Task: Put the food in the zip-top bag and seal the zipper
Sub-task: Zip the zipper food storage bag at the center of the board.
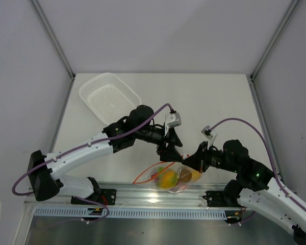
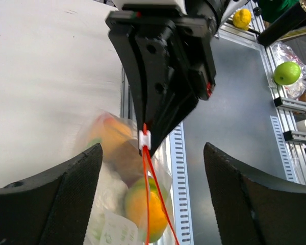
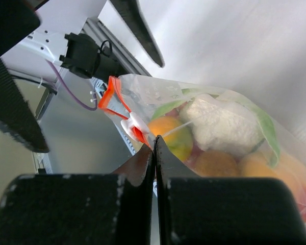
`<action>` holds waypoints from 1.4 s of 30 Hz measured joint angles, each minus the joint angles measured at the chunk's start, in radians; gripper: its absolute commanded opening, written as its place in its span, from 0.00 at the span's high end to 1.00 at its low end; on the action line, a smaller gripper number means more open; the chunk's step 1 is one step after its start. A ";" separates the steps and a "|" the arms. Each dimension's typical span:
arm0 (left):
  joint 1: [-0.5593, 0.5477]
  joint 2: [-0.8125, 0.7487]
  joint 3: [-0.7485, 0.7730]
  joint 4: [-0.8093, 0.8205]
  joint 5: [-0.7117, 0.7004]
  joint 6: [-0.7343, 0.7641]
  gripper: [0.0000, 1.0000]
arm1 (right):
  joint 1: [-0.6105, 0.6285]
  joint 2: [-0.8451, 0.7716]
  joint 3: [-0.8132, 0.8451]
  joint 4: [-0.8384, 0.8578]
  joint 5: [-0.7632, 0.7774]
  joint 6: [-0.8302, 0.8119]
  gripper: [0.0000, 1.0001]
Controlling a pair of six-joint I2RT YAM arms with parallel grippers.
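Note:
The clear zip-top bag (image 1: pixel 172 177) hangs low over the table's near edge, with the food inside it. A yellow-green mango (image 2: pixel 145 206) sits lowest, and a white-and-green piece (image 3: pixel 222 125) and orange pieces (image 3: pixel 214 163) lie beside it. The red-orange zipper (image 2: pixel 152 194) runs down from a white slider (image 2: pixel 144 138). My right gripper (image 3: pixel 154 138) is shut on the bag's top corner, right beside the slider (image 3: pixel 134 126). My left gripper (image 2: pixel 153 145) is wide open, its fingers either side of the zipper without touching it. In the top view the left gripper (image 1: pixel 172 154) and right gripper (image 1: pixel 187 162) meet above the bag.
A white mesh basket (image 1: pixel 109 97) lies at the back left of the table. An aluminium rail (image 1: pixel 143 196) with a slotted cable channel (image 2: pixel 181 194) runs along the near edge under the bag. Beyond the table, a green fruit (image 2: pixel 287 73) and a yellow one (image 2: pixel 241 18) show.

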 measured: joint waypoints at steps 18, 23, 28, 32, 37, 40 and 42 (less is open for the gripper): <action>0.000 0.057 0.016 0.019 0.000 -0.024 0.50 | -0.001 0.024 0.005 0.017 -0.041 -0.026 1.00; -0.001 0.060 0.016 0.019 -0.001 -0.024 0.55 | -0.001 0.034 0.006 0.026 -0.040 -0.024 1.00; -0.005 0.068 0.016 0.015 -0.005 -0.023 0.58 | -0.001 0.034 0.006 0.030 -0.039 -0.021 1.00; -0.007 0.069 0.015 0.008 -0.016 -0.023 0.65 | -0.001 0.034 0.006 0.030 -0.032 -0.017 1.00; -0.008 0.069 0.015 0.002 -0.019 -0.021 0.86 | -0.001 0.034 0.006 0.032 -0.029 -0.002 1.00; -0.009 0.069 0.015 -0.002 -0.019 -0.021 0.99 | -0.001 0.035 0.006 0.040 -0.023 0.018 1.00; -0.010 0.069 0.015 -0.002 -0.021 -0.020 0.99 | -0.001 0.039 0.006 0.044 -0.015 0.031 1.00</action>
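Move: The zipper slider sits just past my open left fingers, about 2 cm to their right, 1 cm ahead and 2 cm below. My right fingertips pinch the zipper end about 2 cm to the right of the slider and level with it, so from my right hand the slider is about 2 cm left. Lower in the bag, the yellow-green mango is roughly 12 cm below my left hand and 3 cm left, the orange fruit about 3 cm ahead, 6 cm right and equally low. I close my left fingers on the white slider, from wide open to nearly shut, while easing that hand down about 2 cm and about 1 cm to the right, so the tips come around it right beside my right fingertips. My right hand keeps its pinch on the zipper end and holds it nearly in place, shifting under 1 cm to the left. ##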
